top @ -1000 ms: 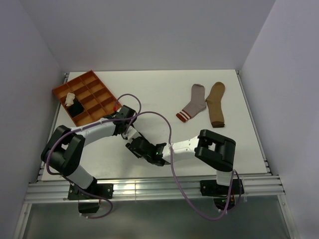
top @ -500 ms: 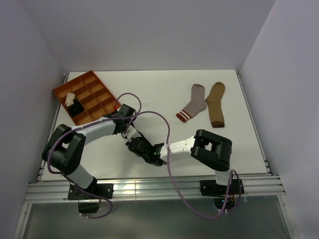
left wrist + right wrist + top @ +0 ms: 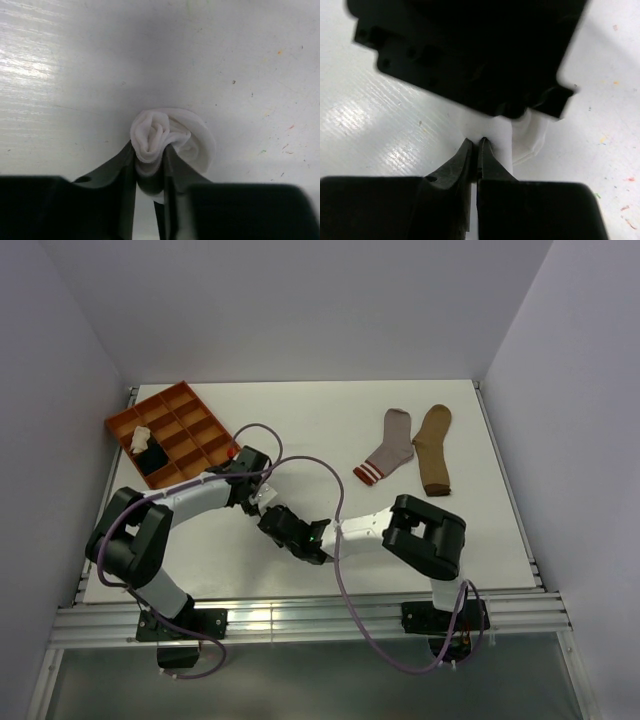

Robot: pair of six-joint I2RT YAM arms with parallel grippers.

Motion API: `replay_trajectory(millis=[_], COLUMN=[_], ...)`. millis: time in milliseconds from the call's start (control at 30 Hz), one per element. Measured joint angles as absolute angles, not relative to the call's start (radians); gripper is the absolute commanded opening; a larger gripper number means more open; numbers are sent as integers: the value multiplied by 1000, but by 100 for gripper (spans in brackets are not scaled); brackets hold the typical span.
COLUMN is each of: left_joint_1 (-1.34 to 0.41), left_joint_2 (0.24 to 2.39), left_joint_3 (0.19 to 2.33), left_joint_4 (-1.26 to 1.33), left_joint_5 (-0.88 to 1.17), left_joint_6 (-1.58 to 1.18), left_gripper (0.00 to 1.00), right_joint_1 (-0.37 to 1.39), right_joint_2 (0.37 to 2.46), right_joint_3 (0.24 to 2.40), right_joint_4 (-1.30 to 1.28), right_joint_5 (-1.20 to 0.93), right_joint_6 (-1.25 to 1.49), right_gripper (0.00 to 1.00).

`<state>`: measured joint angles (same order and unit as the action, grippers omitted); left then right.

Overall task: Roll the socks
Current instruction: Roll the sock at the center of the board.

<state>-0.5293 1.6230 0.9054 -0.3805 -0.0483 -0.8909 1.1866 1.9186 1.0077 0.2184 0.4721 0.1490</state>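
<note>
A white sock [image 3: 172,131], rolled into a small bundle, lies on the white table with my left gripper [image 3: 150,150] slightly open on its near side. In the right wrist view my right gripper [image 3: 475,142] is shut, its tips pinched into the edge of the same white sock [image 3: 527,137], right under the left gripper's black body [image 3: 470,50]. From above, both grippers [image 3: 288,525] [image 3: 315,537] meet near the table's front middle and hide the sock. A grey sock with a red-striped cuff [image 3: 388,448] and a tan sock [image 3: 434,450] lie flat at the back right.
An orange compartment tray [image 3: 190,415] sits at the back left, holding a cream sock roll [image 3: 140,437] and a black sock [image 3: 155,460]. Purple cables loop over the arms. Walls stand close on three sides.
The right gripper has gone from open to shut at the white sock. Both grippers have shifted slightly away from the front edge.
</note>
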Motion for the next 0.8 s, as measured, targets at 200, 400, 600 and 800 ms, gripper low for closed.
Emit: replay_trajectory(millis=[200, 400, 600, 800], left_joint_1=[-544, -548, -519, -488], left_joint_2=[1610, 1581, 1457, 1271], left_joint_3=[905, 900, 850, 799], left_joint_4=[-400, -420, -424, -369], left_joint_5=[-94, -115, -152, -212], left_joint_6=[-882, -896, -930, -970], left_gripper=[65, 73, 79, 84], right_joint_1=[1064, 958, 888, 837], right_joint_2=[1854, 1830, 1835, 1855], right_joint_3=[980, 964, 964, 977], right_joint_4=[190, 177, 169, 160], right_joint_5=[179, -72, -247, -380], right_joint_6=[200, 240, 280, 326], right_gripper=[0, 0, 0, 0])
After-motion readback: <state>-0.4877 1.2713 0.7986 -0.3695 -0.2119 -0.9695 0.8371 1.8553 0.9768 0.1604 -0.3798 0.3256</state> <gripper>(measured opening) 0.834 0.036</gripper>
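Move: The white sock's roll is between the left fingers, its middle about 2 cm right and 1 cm back; from the right hand it lies roughly 1 cm ahead and 2 cm left. From the left hand the wooden tray's middle is some 20 cm ahead and 23 cm left, and the gray sock about 17 cm ahead and 31 cm right. Left hand opens and lifts about 8 cm, drifting left, off the white sock; right, still pinching, tips downward. ##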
